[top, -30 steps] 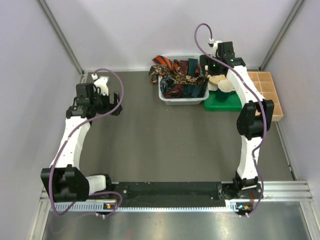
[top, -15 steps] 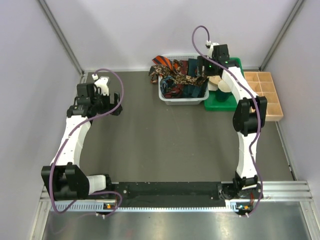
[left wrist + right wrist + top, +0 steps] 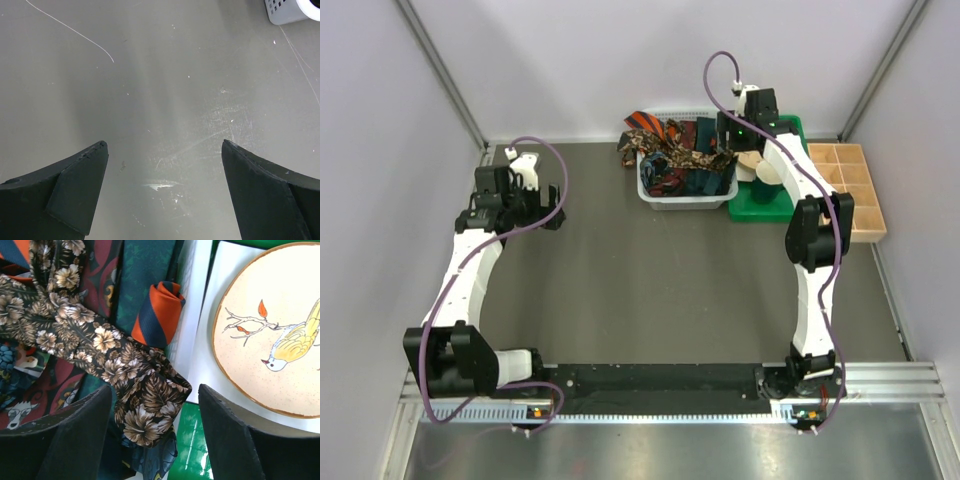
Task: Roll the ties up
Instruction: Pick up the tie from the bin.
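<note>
The ties (image 3: pixel 678 152) lie heaped in a white mesh basket (image 3: pixel 685 203) at the back of the table; some hang over its left rim. My right gripper (image 3: pixel 730 140) hovers at the basket's right edge. In the right wrist view, the right gripper (image 3: pixel 155 387) stands open astride the folded end of a brown leaf-patterned tie (image 3: pixel 145 390), with a gap on the right side. An orange and navy striped tie (image 3: pixel 157 312), a dark teal one (image 3: pixel 145 270) and a dark red one (image 3: pixel 102 275) lie behind. My left gripper (image 3: pixel 552 212) (image 3: pixel 164 143) is open over bare table.
A green tray (image 3: pixel 765 208) right of the basket holds a cream plate with a bird painted on it (image 3: pixel 270 330). A wooden compartment box (image 3: pixel 850 185) sits at the far right. A basket corner (image 3: pixel 285 10) shows in the left wrist view.
The right arm has shifted slightly left, keeping its gripper over the basket's right edge. The left arm has not moved.
</note>
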Robot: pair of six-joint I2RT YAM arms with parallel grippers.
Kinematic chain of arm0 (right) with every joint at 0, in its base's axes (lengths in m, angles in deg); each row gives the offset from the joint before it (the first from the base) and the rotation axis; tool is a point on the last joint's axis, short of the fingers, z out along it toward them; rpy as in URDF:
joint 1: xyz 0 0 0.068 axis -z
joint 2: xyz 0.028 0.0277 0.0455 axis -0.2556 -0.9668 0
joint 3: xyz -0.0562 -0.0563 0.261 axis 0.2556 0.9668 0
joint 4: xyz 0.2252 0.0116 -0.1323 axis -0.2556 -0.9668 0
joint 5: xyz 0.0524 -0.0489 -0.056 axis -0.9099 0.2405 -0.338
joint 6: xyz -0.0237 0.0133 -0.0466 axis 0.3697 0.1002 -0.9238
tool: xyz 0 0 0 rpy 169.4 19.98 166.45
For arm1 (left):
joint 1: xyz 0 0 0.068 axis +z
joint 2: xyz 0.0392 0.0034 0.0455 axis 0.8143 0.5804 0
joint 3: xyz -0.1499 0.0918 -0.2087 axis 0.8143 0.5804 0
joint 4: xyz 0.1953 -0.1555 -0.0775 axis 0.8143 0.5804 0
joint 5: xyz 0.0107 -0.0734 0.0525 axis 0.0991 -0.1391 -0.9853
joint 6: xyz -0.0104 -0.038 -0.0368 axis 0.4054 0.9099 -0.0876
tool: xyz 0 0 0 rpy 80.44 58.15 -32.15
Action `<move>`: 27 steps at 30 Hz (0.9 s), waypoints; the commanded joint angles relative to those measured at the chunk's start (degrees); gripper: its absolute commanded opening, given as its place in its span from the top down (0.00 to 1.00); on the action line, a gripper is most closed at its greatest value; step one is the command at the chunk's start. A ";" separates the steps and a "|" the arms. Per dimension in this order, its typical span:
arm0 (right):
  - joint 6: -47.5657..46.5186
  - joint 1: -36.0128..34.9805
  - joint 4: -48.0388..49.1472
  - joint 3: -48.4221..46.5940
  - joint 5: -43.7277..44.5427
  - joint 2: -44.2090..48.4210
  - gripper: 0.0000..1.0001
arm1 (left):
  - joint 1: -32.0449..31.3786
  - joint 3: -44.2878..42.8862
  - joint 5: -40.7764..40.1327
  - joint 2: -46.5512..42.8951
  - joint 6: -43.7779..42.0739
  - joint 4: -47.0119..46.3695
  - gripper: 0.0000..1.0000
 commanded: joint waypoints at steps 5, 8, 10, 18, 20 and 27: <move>-0.34 -0.73 0.41 -0.23 3.32 0.85 0.35 | 0.20 0.29 1.31 0.09 -0.06 -2.77 0.01; -0.34 -0.73 0.15 -0.23 2.79 0.85 0.47 | 0.20 0.20 1.22 0.00 -0.06 -2.86 0.01; -0.34 -0.73 -0.20 -0.23 2.18 1.03 0.54 | 0.20 0.11 1.14 0.17 -0.06 -2.86 0.01; 0.01 -0.73 -0.82 -0.49 0.78 1.82 0.81 | 0.20 -0.68 1.57 0.70 0.03 -2.86 0.01; -0.16 -0.73 -0.29 -0.41 -0.63 2.61 0.97 | 0.20 -0.94 1.66 1.05 0.12 -2.86 0.01; -1.83 -1.60 1.99 -0.85 -6.70 6.64 1.00 | 0.20 -3.48 1.22 2.20 -0.06 -2.59 0.01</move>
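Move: The right hand is already at the floral tie's free end, which lies by the basket's right rim, directly in front of its open fingertips, about 1 cm ahead and 2 cm lower. A rolled striped tie sits about 8 cm ahead in line with the hand. The embroidery hoop is some 10 cm right and 5 cm ahead. The basket's middle is roughly 9 cm left and 1 cm ahead. From the left hand, that tie end is around 24 cm ahead and 40 cm right. The right fingers pinch the end of the floral tie, closing from about two-thirds open to nearly shut. The hand holds almost in place over the basket's right rim, edging under 1 cm right and then, as the fingers finish closing, about 1.5 cm back left, fingers still slanting forward and down. ##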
